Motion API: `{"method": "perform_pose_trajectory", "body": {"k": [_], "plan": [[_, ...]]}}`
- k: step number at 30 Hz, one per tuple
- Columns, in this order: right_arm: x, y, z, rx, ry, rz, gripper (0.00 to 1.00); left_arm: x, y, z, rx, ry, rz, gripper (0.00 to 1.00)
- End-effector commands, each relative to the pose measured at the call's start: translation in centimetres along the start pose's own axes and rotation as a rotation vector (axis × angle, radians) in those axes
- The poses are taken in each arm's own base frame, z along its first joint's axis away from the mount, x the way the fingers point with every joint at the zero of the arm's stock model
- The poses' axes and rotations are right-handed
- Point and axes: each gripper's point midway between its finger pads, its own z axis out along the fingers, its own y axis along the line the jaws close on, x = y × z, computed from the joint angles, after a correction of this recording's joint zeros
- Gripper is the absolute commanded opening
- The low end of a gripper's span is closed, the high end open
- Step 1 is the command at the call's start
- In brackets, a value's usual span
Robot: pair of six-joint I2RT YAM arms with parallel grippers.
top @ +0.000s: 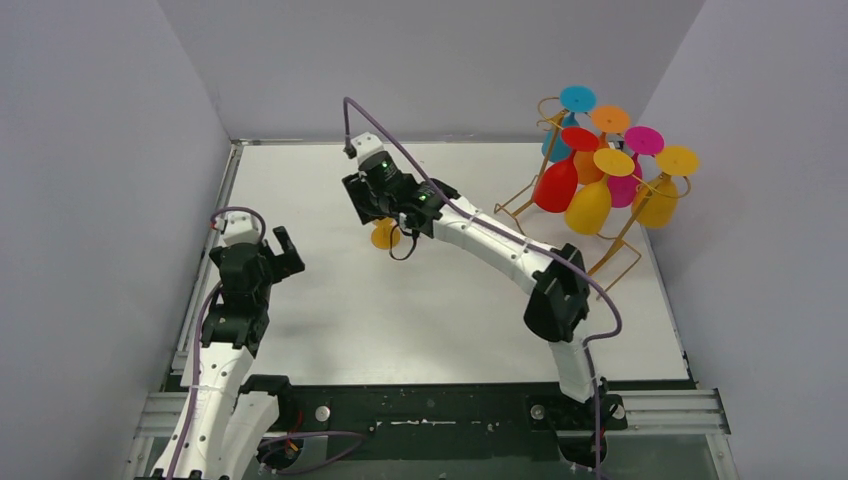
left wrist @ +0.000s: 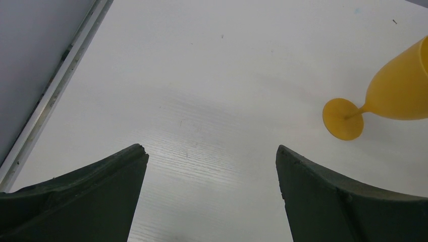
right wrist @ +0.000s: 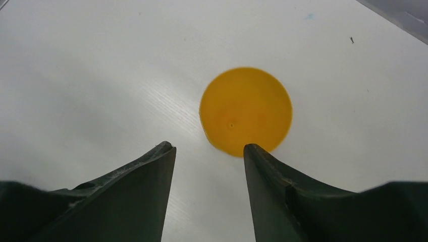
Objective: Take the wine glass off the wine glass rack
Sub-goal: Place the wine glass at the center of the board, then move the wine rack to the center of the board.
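Observation:
A yellow wine glass [top: 384,236] stands on the white table, off the rack. From above it shows as a yellow disc [right wrist: 246,111]; the left wrist view shows its foot and bowl [left wrist: 398,85]. My right gripper [top: 398,226] hovers just above it, open [right wrist: 209,147], with the glass right at the fingertips. The gold wire wine glass rack [top: 622,232] stands at the back right, with several coloured glasses hanging upside down, among them a red one [top: 556,185]. At the left, my left gripper [top: 281,251] is wide open [left wrist: 210,147] over the table.
Grey walls close in the table [top: 330,330] on the left, back and right. A metal rail [left wrist: 50,96] runs along its left edge. The right arm's purple cable [top: 600,300] loops over the middle.

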Motion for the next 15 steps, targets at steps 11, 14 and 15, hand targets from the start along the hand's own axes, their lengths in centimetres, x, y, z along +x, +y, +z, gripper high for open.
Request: {"method": "perform_pose_trajectory", "body": {"k": [11,14,15], "plan": [[9.8,-10.9,-18.2,0.344,-0.213,0.376,0.74,-1.5,-1.2,-0.4,0.074,-0.058,0.022,0.97],[16.1,-14.0,-19.4,0.490,-0.198,0.514,0.86,-1.6,-1.3,-0.5,0.081,-0.057,0.024,0.97],[17.9,-15.0,-19.8,0.534,-0.199,0.559,0.89,-1.4,-1.3,-0.5,0.084,-0.054,0.025,0.97]]}}
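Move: The wine glass already stands free on the board, its middle some 3 cm ahead of the right hand, level sideways and about 12 cm below, with its rim just beneath the half-open fingers. The rack stands about 40 cm to the right of that hand, level with it fore and aft; its red glass hangs roughly 34 cm right and 3 cm ahead. From the left hand, the wine glass is about 21 cm right and 8 cm ahead. Empty, the right hand sweeps about 22 cm right and 12 cm back from the wine glass, opening wider, turning clockwise. ##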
